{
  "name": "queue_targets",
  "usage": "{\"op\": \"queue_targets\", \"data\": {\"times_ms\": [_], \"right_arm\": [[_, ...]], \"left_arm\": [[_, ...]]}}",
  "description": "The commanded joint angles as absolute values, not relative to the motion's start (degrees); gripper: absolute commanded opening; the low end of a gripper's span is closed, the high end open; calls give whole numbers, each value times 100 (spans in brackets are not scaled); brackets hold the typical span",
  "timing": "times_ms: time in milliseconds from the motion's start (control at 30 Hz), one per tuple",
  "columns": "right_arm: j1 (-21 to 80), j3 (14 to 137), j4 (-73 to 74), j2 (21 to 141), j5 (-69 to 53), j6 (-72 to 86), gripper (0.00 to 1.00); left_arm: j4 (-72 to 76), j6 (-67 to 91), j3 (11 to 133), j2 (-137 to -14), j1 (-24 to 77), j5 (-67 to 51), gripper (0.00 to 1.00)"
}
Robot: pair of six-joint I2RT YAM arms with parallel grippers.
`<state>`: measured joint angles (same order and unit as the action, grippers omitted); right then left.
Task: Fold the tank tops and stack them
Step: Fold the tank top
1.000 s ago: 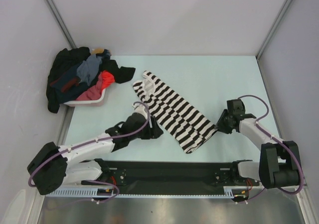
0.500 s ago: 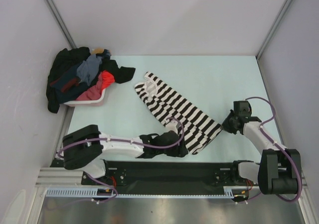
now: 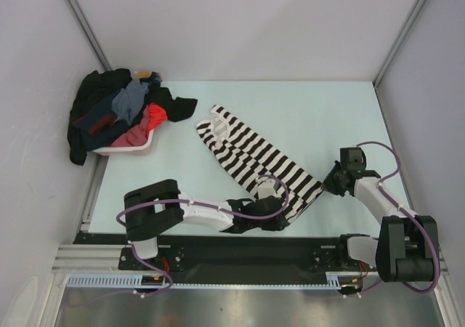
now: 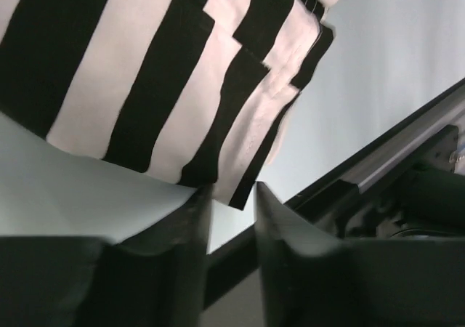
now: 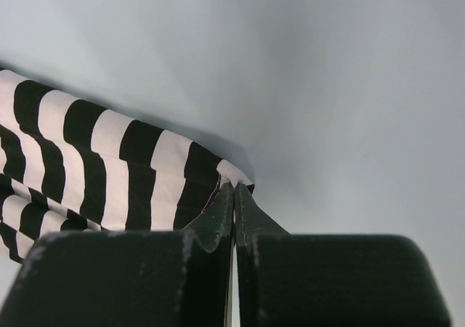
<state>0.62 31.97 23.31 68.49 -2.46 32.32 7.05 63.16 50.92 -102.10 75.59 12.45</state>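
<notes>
The black-and-white striped tank top (image 3: pixel 251 152) lies flat and diagonal across the table's middle, straps at the far left. My right gripper (image 3: pixel 328 184) is shut on its near right hem corner. In the right wrist view the fingertips (image 5: pixel 234 187) pinch that white corner of the striped top (image 5: pixel 94 167). My left gripper (image 3: pixel 282 212) sits at the near hem corner, low over the table. In the left wrist view its jaws (image 4: pixel 231 192) stand apart, with the corner of the striped cloth (image 4: pixel 145 73) just reaching between the tips. A dark navy piece with red trim (image 3: pixel 98 122) lies in the heap at the far left.
A pale pink basket (image 3: pixel 134 147) stands at the far left, heaped with dark, grey and red clothes (image 3: pixel 123 105) that spill over its sides. The black rail (image 3: pixel 240 251) with the arm bases runs along the near edge, right beside the left gripper. Grey walls close in both sides.
My left arm has swung right from the table's left-middle to the top's near hem corner, its jaws narrowing. My right gripper has shut on the right corner and drawn it slightly rightward.
</notes>
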Motion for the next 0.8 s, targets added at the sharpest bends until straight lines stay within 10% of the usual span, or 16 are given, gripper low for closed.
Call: {"op": "queue_targets", "data": {"times_ms": [0, 167, 767], "right_arm": [[44, 3182, 2259, 6680, -185, 3164, 0], [44, 3234, 2373, 6531, -88, 3182, 0], [351, 4130, 3015, 6072, -211, 3164, 0]], "left_arm": [[949, 6583, 5203, -10432, 7602, 1345, 31], [652, 6574, 5343, -10380, 7848, 1538, 0], [1055, 6751, 4518, -9002, 7507, 677, 0]]}}
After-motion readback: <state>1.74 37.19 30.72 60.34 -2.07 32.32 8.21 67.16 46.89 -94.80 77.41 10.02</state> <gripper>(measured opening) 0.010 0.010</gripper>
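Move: The folded tank top's near corner lies between the left hand's open fingers, about 1 cm ahead and 1 cm below. From that hand its right corner, already pinched by the right hand, is some 11 cm ahead and 11 cm right; the strap end lies roughly 32 cm ahead, 20 cm left. From the right hand the near corner is about 10 cm back and 11 cm left. Left pinches the near corner, draws back 4 cm, then rises; right lifts its corner about 5 cm. ##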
